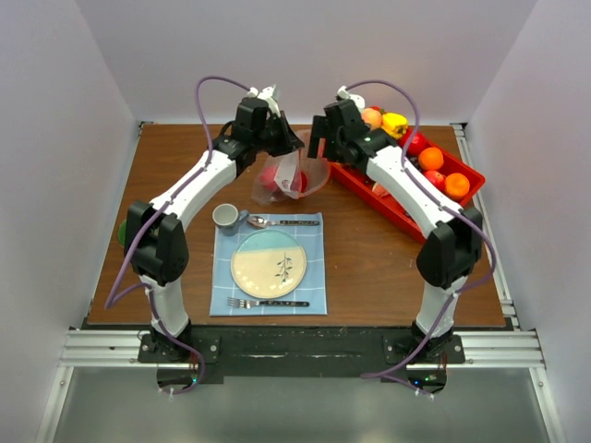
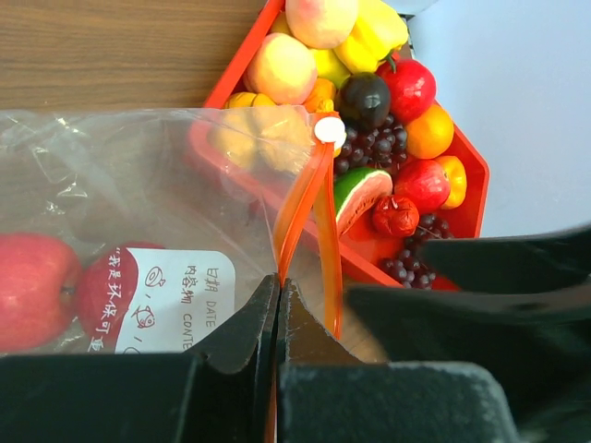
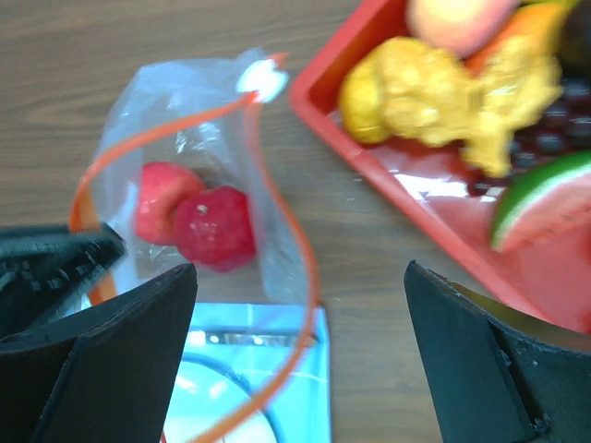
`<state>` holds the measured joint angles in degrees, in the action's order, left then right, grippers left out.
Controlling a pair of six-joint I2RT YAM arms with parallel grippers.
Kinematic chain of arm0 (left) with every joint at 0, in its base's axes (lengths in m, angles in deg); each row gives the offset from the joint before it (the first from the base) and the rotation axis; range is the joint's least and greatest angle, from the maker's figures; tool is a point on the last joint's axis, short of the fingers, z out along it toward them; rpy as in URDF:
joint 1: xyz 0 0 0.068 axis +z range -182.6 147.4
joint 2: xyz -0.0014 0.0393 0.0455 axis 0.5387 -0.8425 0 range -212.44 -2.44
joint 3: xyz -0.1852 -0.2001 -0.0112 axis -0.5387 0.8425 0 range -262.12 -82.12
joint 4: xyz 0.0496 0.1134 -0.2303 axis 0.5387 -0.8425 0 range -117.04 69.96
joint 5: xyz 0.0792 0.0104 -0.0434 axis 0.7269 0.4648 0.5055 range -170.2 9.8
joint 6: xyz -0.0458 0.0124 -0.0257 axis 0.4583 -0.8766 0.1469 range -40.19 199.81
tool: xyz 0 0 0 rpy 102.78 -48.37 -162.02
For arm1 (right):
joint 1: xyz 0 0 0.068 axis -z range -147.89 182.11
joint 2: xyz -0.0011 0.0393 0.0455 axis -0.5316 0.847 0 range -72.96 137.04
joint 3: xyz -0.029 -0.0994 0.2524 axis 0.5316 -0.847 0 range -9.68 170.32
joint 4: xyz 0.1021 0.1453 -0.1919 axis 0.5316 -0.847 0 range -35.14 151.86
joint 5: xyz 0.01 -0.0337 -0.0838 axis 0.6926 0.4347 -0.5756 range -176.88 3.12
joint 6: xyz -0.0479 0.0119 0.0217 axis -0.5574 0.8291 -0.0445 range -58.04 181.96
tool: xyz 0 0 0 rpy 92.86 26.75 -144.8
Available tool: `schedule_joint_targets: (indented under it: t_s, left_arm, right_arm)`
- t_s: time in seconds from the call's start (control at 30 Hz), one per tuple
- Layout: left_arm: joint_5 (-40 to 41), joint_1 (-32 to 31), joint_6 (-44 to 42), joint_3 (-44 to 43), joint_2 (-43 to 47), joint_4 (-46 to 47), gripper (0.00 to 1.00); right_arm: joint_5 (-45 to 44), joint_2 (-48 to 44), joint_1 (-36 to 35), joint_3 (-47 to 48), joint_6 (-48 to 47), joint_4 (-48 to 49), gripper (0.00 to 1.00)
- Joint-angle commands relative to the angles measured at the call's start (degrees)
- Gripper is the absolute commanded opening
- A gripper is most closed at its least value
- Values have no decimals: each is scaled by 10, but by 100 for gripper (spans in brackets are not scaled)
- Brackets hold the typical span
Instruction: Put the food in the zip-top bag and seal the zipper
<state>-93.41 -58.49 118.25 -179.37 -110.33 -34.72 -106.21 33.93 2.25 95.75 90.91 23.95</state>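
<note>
The zip-top bag (image 1: 294, 175) hangs over the table's back middle, its mouth open in a loop. My left gripper (image 2: 278, 288) is shut on the orange-red zipper (image 2: 300, 208) at the mouth's edge. Two red apples (image 2: 37, 286) lie inside the bag (image 2: 138, 185), also visible from above (image 3: 214, 229). My right gripper (image 3: 300, 277) stands wide open, nothing between its fingers, above the bag's mouth rim (image 3: 277, 221) and beside the red tray (image 3: 388, 198). Food fills that tray: watermelon slice (image 2: 360, 194), grapes (image 2: 379, 143), oranges (image 1: 431, 159), peach, yellow pieces (image 3: 416, 88).
The red tray (image 1: 473, 172) stands at the back right, partly under my right arm. A blue placemat (image 1: 314, 277) near the front carries a plate (image 1: 263, 268), a spoon and a fork. A grey cup (image 1: 227, 217) sits at its back left corner.
</note>
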Motion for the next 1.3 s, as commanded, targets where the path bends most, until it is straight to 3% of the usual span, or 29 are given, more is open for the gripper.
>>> schedule_joint_targets:
  t_s: [0.0,0.2,0.37,0.63,0.93,1.27]
  left_arm:
    - [4,3,6,-29,4,20,0]
    - [-8,3,18,-22,1,38,0]
    - [-11,3,20,-14,1,47,0]
    - [-16,3,21,-16,-2,48,0]
    - [-16,3,18,-16,-5,47,0]
    - [-12,3,12,-24,-6,39,0]
  right_arm:
    - [-20,-121,79,-63,-13,-9,99]
    - [-8,-154,181,-140,-22,-2,98]
    - [-30,-128,237,-169,-28,-7,98]
    - [-62,-64,254,-211,-26,22,95]
    - [-72,24,257,-202,-21,44,84]
    - [-102,38,256,-213,-17,52,75]
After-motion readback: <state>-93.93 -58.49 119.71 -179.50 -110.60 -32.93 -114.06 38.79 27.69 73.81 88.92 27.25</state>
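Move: The red pepper lies in the red bin about 26 cm to the right hand's right, roughly 1 cm back and 19 cm down. The watermelon slice is some 5 cm left of the pepper and 3 cm farther out. The red apple is 5 cm right and 3 cm farther out; the near grape bunch is 4 cm right and 5 cm nearer. From the left hand, the pepper is about 29 cm right, 1 cm back and 19 cm lower. Swing the right gripper away from the bag's mouth, about 25 cm to the right over the bin, rising a little first, then sink steeply over the red pepper. Turn it some 30 degrees clockwise and tip the fingers further down, narrowing them partway from wide open around the pepper. Keep the left gripper shut on the bag's zipper edge. ##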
